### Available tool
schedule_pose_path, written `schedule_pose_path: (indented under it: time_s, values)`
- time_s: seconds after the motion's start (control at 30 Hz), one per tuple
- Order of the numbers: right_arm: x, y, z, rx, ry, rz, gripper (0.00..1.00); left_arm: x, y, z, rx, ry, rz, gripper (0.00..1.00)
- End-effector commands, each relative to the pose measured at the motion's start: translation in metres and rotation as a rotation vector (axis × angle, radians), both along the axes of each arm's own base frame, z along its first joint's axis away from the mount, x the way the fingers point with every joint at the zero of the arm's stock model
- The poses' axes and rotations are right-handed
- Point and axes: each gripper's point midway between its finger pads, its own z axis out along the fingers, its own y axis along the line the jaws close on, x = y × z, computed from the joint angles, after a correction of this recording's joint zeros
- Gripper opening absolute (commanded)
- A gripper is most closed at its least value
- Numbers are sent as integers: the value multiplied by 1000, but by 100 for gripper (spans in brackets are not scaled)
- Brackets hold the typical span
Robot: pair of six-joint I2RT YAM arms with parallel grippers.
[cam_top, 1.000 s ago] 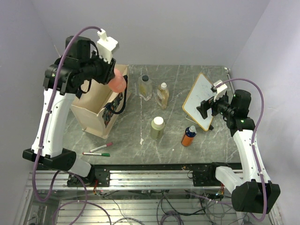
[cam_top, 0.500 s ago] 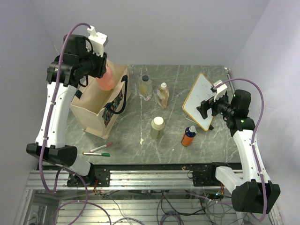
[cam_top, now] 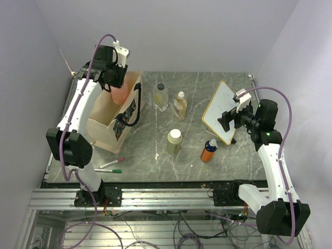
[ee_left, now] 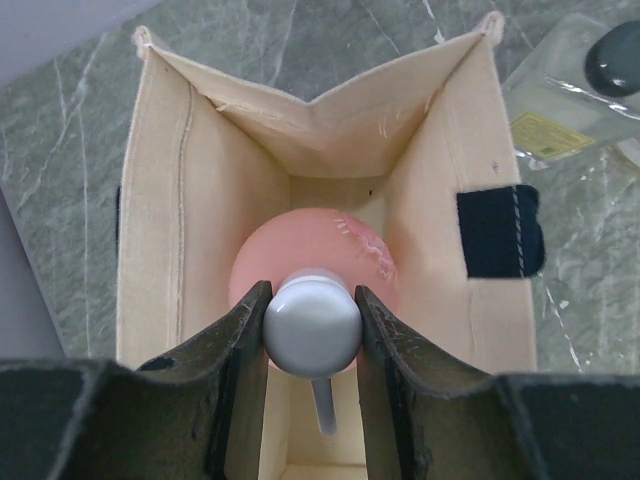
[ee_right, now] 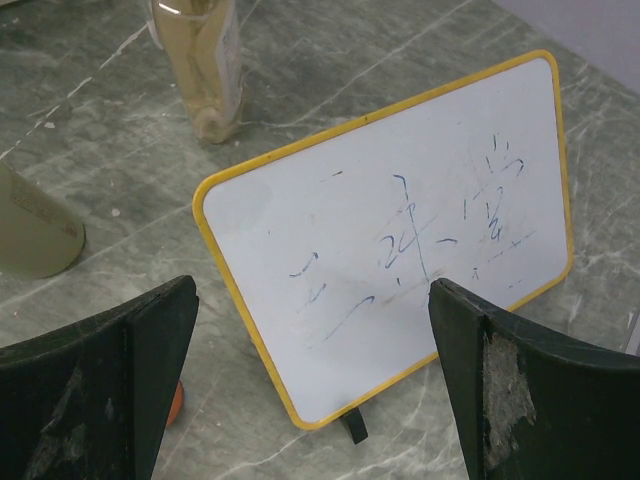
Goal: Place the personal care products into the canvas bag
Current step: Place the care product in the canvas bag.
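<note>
My left gripper [ee_left: 312, 330] is shut on the white cap of the salmon-pink bottle [ee_left: 320, 250]. The bottle hangs upright inside the open mouth of the canvas bag [ee_left: 170, 220]. In the top view the same gripper [cam_top: 117, 79] holds the pink bottle [cam_top: 120, 94] at the bag's [cam_top: 104, 124] back end. On the table stand the clear bottle [cam_top: 161, 96], amber bottle [cam_top: 180, 105], pale green bottle [cam_top: 174, 141] and orange bottle [cam_top: 209, 151]. My right gripper [cam_top: 226, 120] [ee_right: 312, 300] is open and holds nothing, facing the whiteboard.
A yellow-edged whiteboard [cam_top: 223, 111] [ee_right: 400, 230] stands propped at the right, just in front of the right gripper. A red marker [cam_top: 111, 164] and a green marker [cam_top: 109, 170] lie near the front edge, left of centre. A navy strap [cam_top: 136, 109] droops over the bag's right side.
My left arm has brought the pink bottle down into the bag's mouth. The right arm has not moved.
</note>
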Motion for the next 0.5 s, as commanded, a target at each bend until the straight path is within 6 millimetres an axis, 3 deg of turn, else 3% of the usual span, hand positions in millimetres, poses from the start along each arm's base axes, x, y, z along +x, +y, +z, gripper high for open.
schedule_pose_path:
  time_s: [0.0, 0.17, 0.47]
  values:
    - [-2, 0, -5, -12, 1, 4, 100, 40, 6, 37, -1, -220, 48, 7]
    - [-2, 0, -6, -14, 2, 4, 100, 56, 15, 19, 15, -222, 102, 7]
    - [-1, 0, -7, -19, 5, 6, 100, 62, 15, -21, -3, -176, 115, 7]
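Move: The left hand holds the pink soap bottle by its pump head over the far half of the canvas bag; the bag's middle lies about 6 cm back, 3 cm left and some 16 cm below this hand. To its right the black-capped clear bottle stands roughly 16 cm away and 4 cm farther out, and the amber bottle 25 cm away, about level with it, both some 20 cm lower. From the right hand, the bag's middle is about 8 cm ahead, 46 cm left and 10 cm lower. The left hand keeps its pinch on the pump head and lowers the already hanging soap bottle about 6 cm deeper between the canvas bag's side walls, easing some 3 cm forward towards its far end as it sinks. The descent slows towards the end, the wrist keeps almost the same forward-and-down tilt with only a slight counter-clockwise turn, and the fingers don't open. ##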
